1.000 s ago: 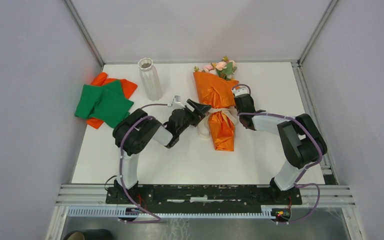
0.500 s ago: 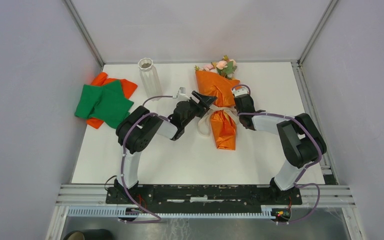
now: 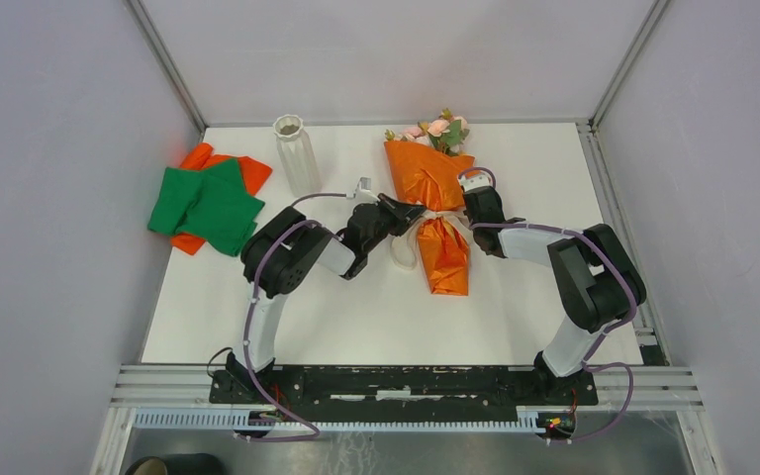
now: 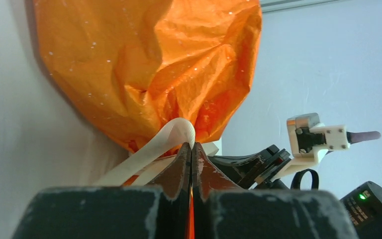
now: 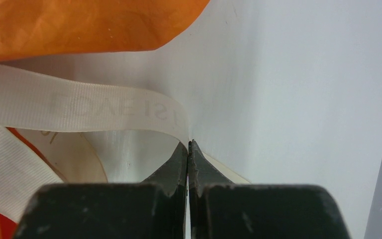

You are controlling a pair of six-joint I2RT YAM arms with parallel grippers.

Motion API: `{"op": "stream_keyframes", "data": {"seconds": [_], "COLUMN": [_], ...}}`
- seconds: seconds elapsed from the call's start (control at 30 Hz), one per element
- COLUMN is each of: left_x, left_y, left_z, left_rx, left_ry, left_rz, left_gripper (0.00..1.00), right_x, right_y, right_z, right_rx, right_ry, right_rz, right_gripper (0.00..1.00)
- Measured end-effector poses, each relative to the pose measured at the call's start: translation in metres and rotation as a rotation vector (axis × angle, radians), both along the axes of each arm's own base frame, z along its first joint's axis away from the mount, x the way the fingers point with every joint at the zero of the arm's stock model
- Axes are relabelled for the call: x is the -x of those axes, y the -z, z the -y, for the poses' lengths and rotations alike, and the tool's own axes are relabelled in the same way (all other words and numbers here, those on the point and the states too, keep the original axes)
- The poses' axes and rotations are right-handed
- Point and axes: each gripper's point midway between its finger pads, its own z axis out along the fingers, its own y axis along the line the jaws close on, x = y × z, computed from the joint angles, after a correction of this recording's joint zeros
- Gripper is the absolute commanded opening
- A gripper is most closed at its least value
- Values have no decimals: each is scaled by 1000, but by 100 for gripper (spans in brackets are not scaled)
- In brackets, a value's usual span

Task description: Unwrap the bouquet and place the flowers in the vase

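The bouquet [image 3: 433,183] lies on the table in orange paper [image 4: 144,64], tied at its waist with a cream ribbon [image 3: 403,249]. Pink flowers [image 3: 440,130] stick out of its far end. My left gripper [image 3: 411,211] is at the tie from the left, shut on a ribbon loop [image 4: 171,135] at its tips [image 4: 191,147]. From the right, my right gripper [image 3: 461,210] is shut on a printed ribbon end [image 5: 104,107], pinched at its tips [image 5: 189,144]. The whitish ribbed vase [image 3: 297,158] stands upright, left of the bouquet.
Green cloth [image 3: 203,203] lies over orange cloth [image 3: 247,170] at the table's left edge. Frame posts and grey walls close in the back and both sides. The right arm's body [image 4: 278,159] shows behind the bouquet in the left wrist view.
The left gripper moved up to the bouquet's tie and went from open to shut on the ribbon loop. The bouquet shifted slightly away. The right gripper stayed shut in place.
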Motion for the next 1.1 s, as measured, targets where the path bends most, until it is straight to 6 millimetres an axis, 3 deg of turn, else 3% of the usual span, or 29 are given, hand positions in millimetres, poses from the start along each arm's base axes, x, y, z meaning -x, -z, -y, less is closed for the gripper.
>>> {"op": "stream_keyframes", "data": {"seconds": [0.23,0.37,0.57,0.7,0.9,1.1], "left_x": [11,15,17,29,35,47], "left_y": [-8,-31,-123,-161,-161,-166], "left_z": [-15,-46,-112,-152,-209,-266], "left_rx": [-21,-131,-263,-346,-476,-545], "left_ry": [7,-47,-217,-307,-394,-507], "left_rz": [2,4,125,164,99,49], "left_gripper": [2,2,2,2,2,2], "right_x": [5,12,6,10,12,0], "right_y": [-5,-38,-119,-142,-173,-228], "right_z": [0,2,5,11,34,54], "right_rx": [-36,-94,-196,-217,-230,-247], "right_ry": [22,42,73,97,169,226], "right_rz": [26,117,323,377,422,518], "right_gripper": [0,0,0,0,0,0]}}
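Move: The ribbon's knot, waist of the orange bouquet, lies about 3 cm to the right of the left hand, level with it fore and aft and 3 cm lower; from the right hand it is some 11 cm left, 2 cm ahead and 2 cm higher. Counted from the left hand, the wrapper's wide upper part is about 12 cm ahead and 2 cm right, the flowers 27 cm ahead and 6 cm right, the vase 12 cm ahead and 27 cm left. The ribbon, already pinched near the knot by the left fingers and out at the right by the right fingers, is pulled up and apart. The left hand rises and sweeps about 27 cm left, away from the knot, easing slightly back and turning counter-clockwise with its left side rolling up; the right hand lifts some 23 cm, tilting its fingers upward and later drifting right. Both keep their grip. ##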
